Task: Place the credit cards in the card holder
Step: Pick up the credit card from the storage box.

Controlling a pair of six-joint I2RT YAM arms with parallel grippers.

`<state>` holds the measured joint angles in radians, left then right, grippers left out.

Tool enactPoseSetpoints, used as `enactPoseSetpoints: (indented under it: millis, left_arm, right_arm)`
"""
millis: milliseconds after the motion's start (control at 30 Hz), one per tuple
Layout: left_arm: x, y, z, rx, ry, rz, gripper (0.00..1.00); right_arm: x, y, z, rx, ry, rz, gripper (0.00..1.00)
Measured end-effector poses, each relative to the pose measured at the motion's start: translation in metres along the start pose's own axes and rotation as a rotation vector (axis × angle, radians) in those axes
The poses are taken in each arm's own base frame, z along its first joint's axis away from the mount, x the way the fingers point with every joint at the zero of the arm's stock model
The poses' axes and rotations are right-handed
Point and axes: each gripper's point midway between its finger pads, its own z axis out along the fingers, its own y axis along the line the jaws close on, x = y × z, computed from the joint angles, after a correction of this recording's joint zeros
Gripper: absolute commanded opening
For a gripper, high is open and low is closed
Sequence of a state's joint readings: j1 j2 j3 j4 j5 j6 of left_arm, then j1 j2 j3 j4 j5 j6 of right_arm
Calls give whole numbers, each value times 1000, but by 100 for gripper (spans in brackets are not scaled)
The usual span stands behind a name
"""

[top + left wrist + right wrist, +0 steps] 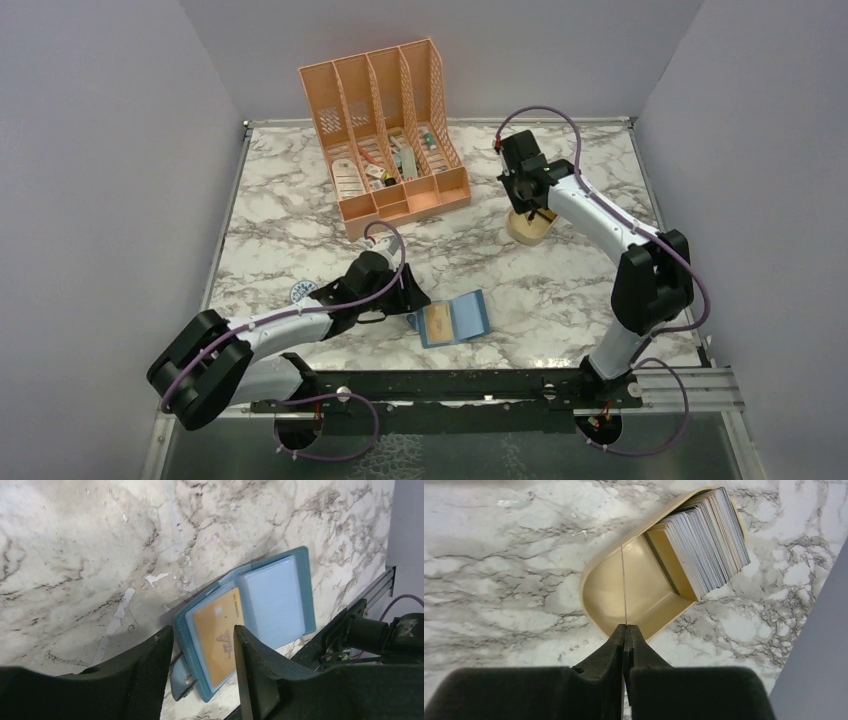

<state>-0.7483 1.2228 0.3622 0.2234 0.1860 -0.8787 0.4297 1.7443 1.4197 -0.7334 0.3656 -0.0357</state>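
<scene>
The teal card holder (462, 316) lies open on the marble near the front, and a gold credit card (437, 320) sits in its left pocket. In the left wrist view that credit card (216, 632) shows under the clear sleeve of the card holder (277, 592); its right pocket is pale blue. My left gripper (202, 630) hovers open over the holder's left half, gripping nothing. My right gripper (625, 626) is shut on a thin credit card (623, 585) seen edge-on, above a tan oval tray (596, 597) holding a stack of cards (704, 535).
A peach desk organizer (385, 135) with small items stands at the back centre. A round blue-white disc (303, 292) lies just behind my left forearm. The tan tray (527, 230) sits under my right gripper (532, 210). Grey walls close in both sides.
</scene>
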Motion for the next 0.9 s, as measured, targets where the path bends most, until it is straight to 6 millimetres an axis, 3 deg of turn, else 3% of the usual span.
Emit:
enactPoseSetpoints:
  millis: [300, 500, 900]
  left_arm:
    - [-33, -26, -19, 14, -94, 29, 76]
    - [-44, -44, -31, 71, -136, 8, 85]
    - [-78, -104, -69, 313, -285, -25, 76]
  right_arm:
    - [-14, 24, -64, -190, -143, 93, 1]
    - [-5, 52, -101, -394, -225, 155, 1]
    - [5, 120, -181, -942, -399, 328, 1]
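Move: The credit card is already in my closed right fingers; my half-open left hand wants it about 21 cm ahead, 24 cm to its right and 5 cm higher. The card holder lies roughly 4 cm back, 7 cm right and 2 cm below my left hand. From my right hand, my left fingers are some 20 cm back, 24 cm left and 7 cm lower, while the storage box sits about 3 cm ahead, 4 cm right and 8 cm below. Keeping my pinch on the card's edge, I swing my right hand back, left and up, some 20 cm away from the storage box and towards my left hand, rolling it about 60 degrees so the fingers turn from down to leftward. Meanwhile my left hand rises about 15 cm off the card holder, opens wide and tips its fingers up towards level to face the card. ##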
